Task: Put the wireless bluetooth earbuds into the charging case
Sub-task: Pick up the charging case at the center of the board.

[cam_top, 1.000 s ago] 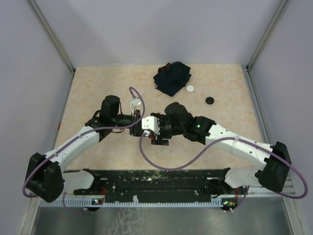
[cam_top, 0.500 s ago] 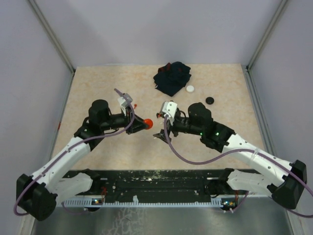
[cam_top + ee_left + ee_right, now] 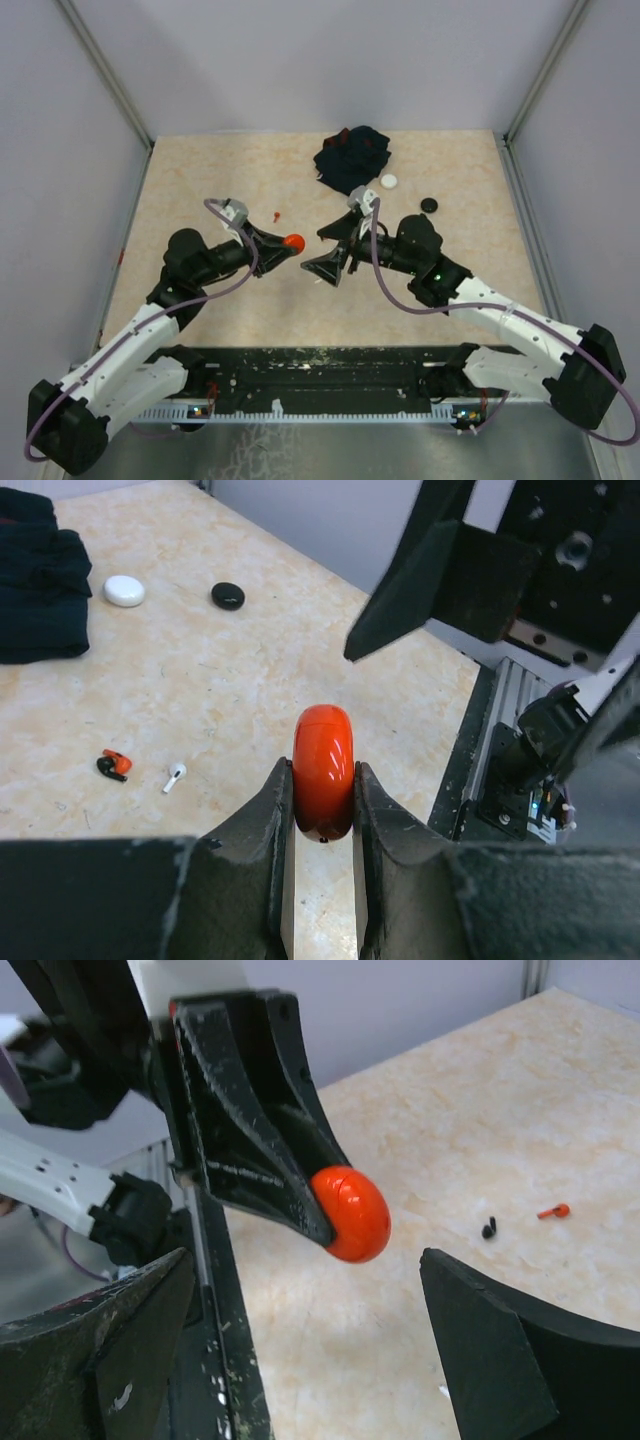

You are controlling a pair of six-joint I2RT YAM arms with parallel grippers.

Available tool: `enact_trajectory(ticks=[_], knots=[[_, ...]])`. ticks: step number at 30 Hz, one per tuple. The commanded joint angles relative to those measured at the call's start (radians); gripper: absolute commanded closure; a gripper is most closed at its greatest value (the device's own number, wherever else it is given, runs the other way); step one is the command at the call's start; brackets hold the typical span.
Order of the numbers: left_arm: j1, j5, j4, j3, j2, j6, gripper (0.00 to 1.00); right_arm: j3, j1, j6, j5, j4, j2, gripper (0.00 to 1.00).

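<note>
An orange-red round charging case [image 3: 323, 765] is held edge-on above the table, my left gripper [image 3: 322, 780] shut on it; it appears again as the case [image 3: 293, 242] and the case [image 3: 352, 1213]. My right gripper [image 3: 308, 1270] stands wide open facing the case, a short gap away, holding nothing; from above the right gripper [image 3: 328, 250] is just right of it. On the table lie earbuds: a red-and-black one [image 3: 113, 765], a white one [image 3: 175, 776], a black one [image 3: 489, 1228] and a red one [image 3: 553, 1211].
A dark navy cloth [image 3: 352, 158] lies at the back of the table. A white puck [image 3: 388, 181] and a black puck [image 3: 429, 205] sit to its right. The black base rail [image 3: 320, 375] runs along the near edge.
The two grippers, close together a second ago, have drawn apart. The left one swung back and left with the orange-red case; the right one opened wide and pulled back to the right.
</note>
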Motion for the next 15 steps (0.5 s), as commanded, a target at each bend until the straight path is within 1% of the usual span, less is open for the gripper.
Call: enact_trajectory(ticks=[1, 3, 5, 7, 11, 15], knots=[[-0.004, 0.058, 0.24, -0.072, -0.026, -0.054, 1.0, -0.022, -0.072, 0.231, -0.151, 0.318, 0.034, 0.06], [-0.004, 0.075, 0.333, -0.1, -0.031, -0.084, 1.0, -0.061, -0.116, 0.352, -0.212, 0.457, 0.053, 0.09], [-0.004, 0.089, 0.398, -0.112, -0.035, -0.105, 1.0, -0.082, -0.146, 0.409, -0.254, 0.537, 0.08, 0.12], [-0.003, 0.104, 0.432, -0.11, -0.031, -0.114, 1.0, -0.077, -0.152, 0.425, -0.288, 0.561, 0.107, 0.17], [-0.004, 0.136, 0.479, -0.105, -0.018, -0.136, 1.0, -0.075, -0.154, 0.49, -0.35, 0.665, 0.16, 0.24], [-0.004, 0.142, 0.503, -0.106, -0.014, -0.159, 1.0, -0.063, -0.155, 0.518, -0.38, 0.718, 0.195, 0.31]])
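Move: The charging case, still pinched at my left fingertips about 1 cm ahead and 1 cm right of the hand point, lies about 5 cm left of my open right hand, 1 cm ahead and level. From my left hand, the right gripper is about 6 cm right, level. On the board some 25 cm below my right hand, the near white earbud lies about 3 cm ahead, sideways level; the red-and-black earbud lies 17 cm ahead, 2 cm right. I line the two hands up tip to tip for a handover. My left hand keeps its pinch on the charging case and lifts it about 4 cm while drawing back nearly 3, its fingertips tilting up. My right hand rises about 2 cm, edging forward and then back, tips its fingers up some 15 degrees and swings them counter-clockwise, partly closing as it nears the case. ##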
